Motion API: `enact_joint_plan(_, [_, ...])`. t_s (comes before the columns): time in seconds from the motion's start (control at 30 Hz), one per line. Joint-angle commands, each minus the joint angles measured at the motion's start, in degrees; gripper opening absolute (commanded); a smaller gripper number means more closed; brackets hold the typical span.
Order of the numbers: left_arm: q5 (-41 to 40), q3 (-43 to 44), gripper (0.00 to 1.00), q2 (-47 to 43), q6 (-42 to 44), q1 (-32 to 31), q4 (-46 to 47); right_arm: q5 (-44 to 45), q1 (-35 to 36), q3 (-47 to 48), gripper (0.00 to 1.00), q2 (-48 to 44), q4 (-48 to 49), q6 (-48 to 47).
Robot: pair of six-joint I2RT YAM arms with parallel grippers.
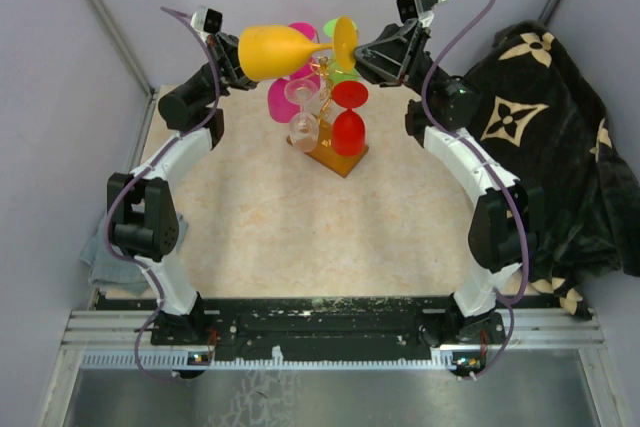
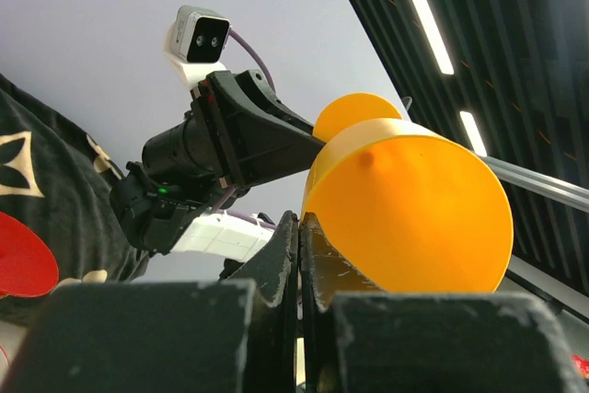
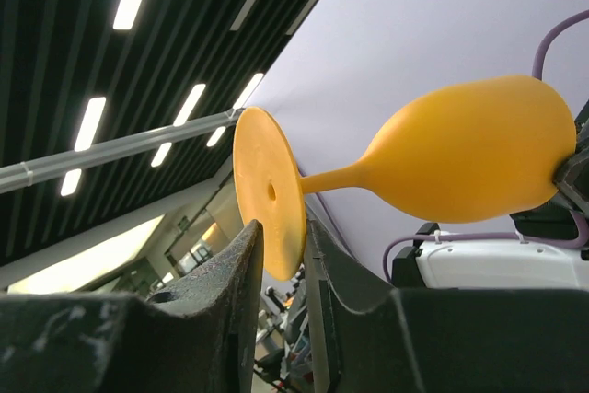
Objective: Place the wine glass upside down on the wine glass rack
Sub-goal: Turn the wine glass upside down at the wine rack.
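Note:
An orange wine glass (image 1: 275,52) hangs on its side in the air above the wine glass rack (image 1: 335,159), a gold wire stand on a wooden base. My left gripper (image 1: 240,59) is shut on the rim of the bowl (image 2: 414,209), its fingers (image 2: 300,223) pinched together. My right gripper (image 1: 362,51) is open, with its jaws on either side of the glass's flat foot (image 3: 269,195). One finger touches the foot and the other stands a small gap off (image 3: 282,232).
Pink (image 1: 288,97), red (image 1: 348,127), green and clear (image 1: 302,117) glasses hang on the rack. A black blanket with gold flowers (image 1: 545,117) lies at the right. A grey cloth (image 1: 100,259) sits at the table's left edge.

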Motion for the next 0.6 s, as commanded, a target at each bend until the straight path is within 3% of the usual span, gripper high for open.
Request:
enact_joint_plan(0.0, [-0.13,-0.27,0.0,-0.65,-0.7,-0.12,2.24,0.79,0.68,2.57,0.23,-2.34,7.18,1.33])
enact_joint_plan(0.13, [0.16,-0.08,0.0,-0.63,-0.53,-0.21,1.99,0.94,0.72,2.47,0.0,-2.18,7.07,1.45])
enact_joint_plan(0.27, [0.82,0.41,0.02,-0.63,-0.52,-0.13,1.62,1.38,0.73,2.69,0.0,-2.31,7.29,1.63])
enact_joint_plan(0.47, [1.96,0.98,0.27,-0.45,-0.62,0.54,2.25,1.79,0.6,3.98,0.0,-1.78,7.61,1.7])
enact_joint_plan(0.57, [1.56,0.41,0.34,-0.51,-1.42,1.82,3.5,2.01,-0.02,4.87,0.0,-1.67,7.42,1.44])
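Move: The wine glass lies on its side high above the table, its bowl rim pinched by the left hand. Its foot's middle is about 3 cm ahead and 1 cm left of the right hand, and roughly 16 cm right and 3 cm ahead of the left. From the right hand, the rack's top is some 16 cm ahead, 3 cm left and 25 cm below; the hanging red glass is about 12 cm ahead, 1 cm right and 33 cm below. Staying nearly in place, the right fingers close fully, pinching the foot's edge, before the left fingers open, releasing the rim. ##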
